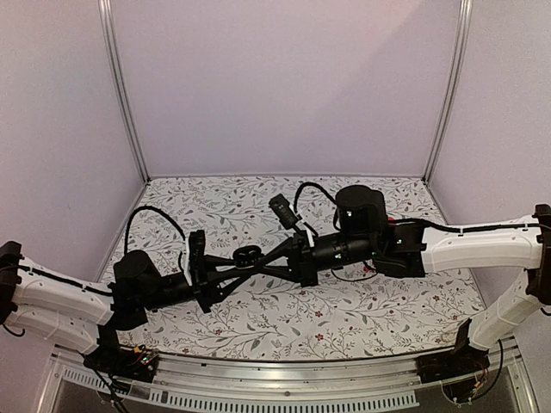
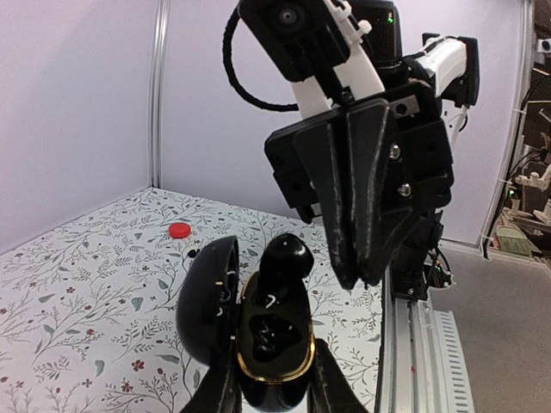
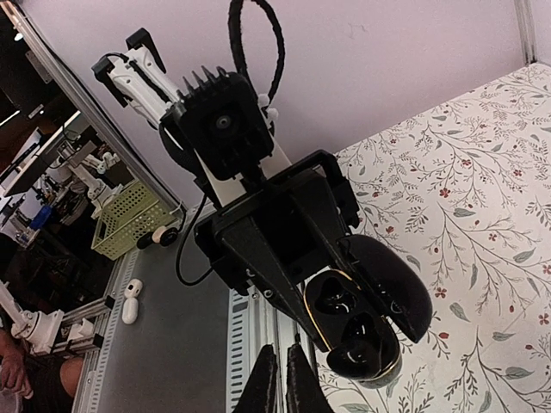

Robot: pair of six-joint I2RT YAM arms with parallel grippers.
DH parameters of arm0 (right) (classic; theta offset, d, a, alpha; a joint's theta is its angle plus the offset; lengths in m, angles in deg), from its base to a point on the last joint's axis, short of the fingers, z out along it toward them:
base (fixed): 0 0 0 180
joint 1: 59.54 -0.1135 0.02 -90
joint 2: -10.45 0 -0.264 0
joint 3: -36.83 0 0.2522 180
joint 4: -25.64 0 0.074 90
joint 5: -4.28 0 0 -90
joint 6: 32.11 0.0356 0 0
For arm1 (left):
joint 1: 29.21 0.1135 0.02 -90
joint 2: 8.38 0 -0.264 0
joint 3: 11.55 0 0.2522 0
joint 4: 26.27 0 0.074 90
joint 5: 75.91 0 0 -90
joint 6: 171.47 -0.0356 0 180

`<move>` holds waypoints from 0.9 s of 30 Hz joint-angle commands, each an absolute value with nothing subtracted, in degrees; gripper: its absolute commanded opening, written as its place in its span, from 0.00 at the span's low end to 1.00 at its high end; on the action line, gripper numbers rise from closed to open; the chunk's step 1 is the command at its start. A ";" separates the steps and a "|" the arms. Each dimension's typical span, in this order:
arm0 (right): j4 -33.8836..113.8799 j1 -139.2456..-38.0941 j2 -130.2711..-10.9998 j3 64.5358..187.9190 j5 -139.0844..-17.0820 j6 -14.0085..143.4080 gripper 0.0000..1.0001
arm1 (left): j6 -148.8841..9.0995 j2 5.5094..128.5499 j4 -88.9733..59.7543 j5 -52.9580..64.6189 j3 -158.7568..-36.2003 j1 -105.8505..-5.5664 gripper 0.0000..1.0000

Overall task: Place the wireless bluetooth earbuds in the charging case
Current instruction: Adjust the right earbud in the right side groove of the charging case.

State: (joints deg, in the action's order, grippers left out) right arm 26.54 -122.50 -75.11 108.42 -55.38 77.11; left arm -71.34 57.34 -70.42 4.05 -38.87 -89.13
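Observation:
My left gripper (image 2: 275,366) is shut on the charging case (image 2: 274,344), a glossy black shell with a gold rim, held above the table with its lid (image 2: 207,288) swung open to the left. A black glossy earbud (image 2: 287,258) sits at the case's far end and stands proud of its socket; the near socket is empty. My right gripper (image 2: 362,280) hangs just to the right of the bud, shut, with nothing between its fingers and a small gap to the bud. The right wrist view shows the same case (image 3: 332,299) and bud (image 3: 354,355) beside my shut right gripper (image 3: 280,354).
A tiny bright red piece (image 2: 179,230) and a small black speck (image 2: 191,254) lie on the floral tabletop (image 2: 77,301) behind the case. The table's metal rail (image 2: 405,344) runs along the right. In the top view both arms cross over the middle of the table (image 1: 344,318).

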 commanded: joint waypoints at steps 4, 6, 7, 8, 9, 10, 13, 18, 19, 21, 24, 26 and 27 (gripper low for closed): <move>25.16 -122.91 -75.51 110.06 -55.61 76.64 0.05 | -71.86 57.97 -70.67 2.84 -40.77 -88.90 0.00; 25.19 -122.91 -75.51 110.14 -55.63 76.62 0.05 | -71.83 58.07 -70.60 2.69 -40.94 -88.94 0.00; 25.17 -122.91 -75.27 110.18 -55.14 76.41 0.05 | -71.79 58.15 -70.74 2.67 -40.95 -88.90 0.00; 25.09 -122.91 -75.11 110.23 -54.01 76.27 0.06 | -71.68 58.23 -70.84 2.67 -40.95 -88.93 0.00; 25.08 -122.91 -74.88 110.22 -52.99 75.98 0.06 | -71.55 58.31 -70.91 2.56 -40.88 -88.91 0.00; 25.08 -123.04 -74.33 110.12 -52.35 75.59 0.06 | -71.54 58.33 -71.04 2.42 -40.87 -88.82 0.00; 24.17 -123.35 -72.92 109.30 -49.57 74.06 0.06 | -71.27 58.40 -71.10 2.11 -40.95 -88.64 0.00; 22.20 -123.43 -70.19 108.08 -46.16 73.44 0.07 | -70.69 58.67 -71.47 1.30 -40.96 -88.29 0.00; 21.85 -123.44 -69.32 107.66 -46.45 73.51 0.08 | -70.60 58.73 -71.53 1.15 -41.02 -88.24 0.00; 22.79 -123.40 -67.63 107.26 -48.49 73.11 0.14 | -70.61 58.77 -71.40 0.82 -41.17 -88.19 0.00; 25.63 -122.61 -65.58 106.60 -51.60 72.04 0.35 | -70.64 58.60 -70.97 -0.79 -41.45 -87.99 0.00; 27.31 -121.49 -64.67 105.59 -52.56 71.39 0.43 | -70.44 58.53 -71.09 -2.39 -41.54 -87.92 0.00; 28.35 -121.05 -63.86 105.10 -53.15 71.15 0.46 | -70.34 58.47 -71.08 -3.26 -41.64 -87.85 0.00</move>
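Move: The right earbud, its bulb standing up out of the charging case's groove, lies about 3 cm ahead and 2 cm left of the right hand, roughly 1 cm lower; the case's middle is 1 cm farther left of it. The open lid stands some 3 cm forward of the case. The left hand grips the case, the earbud being about 3 cm to its right, 1 cm ahead and 2 cm above. The earbud in the case is left behind as the right hand, its shut fingertips already beside the bulb, pauses, draws back towards the base about 3 cm, then climbs some 6 cm while edging right. On the climb its fingers tilt up about 10 degrees and spread to nearly half open. The left hand keeps its grip and holds the case almost still. ##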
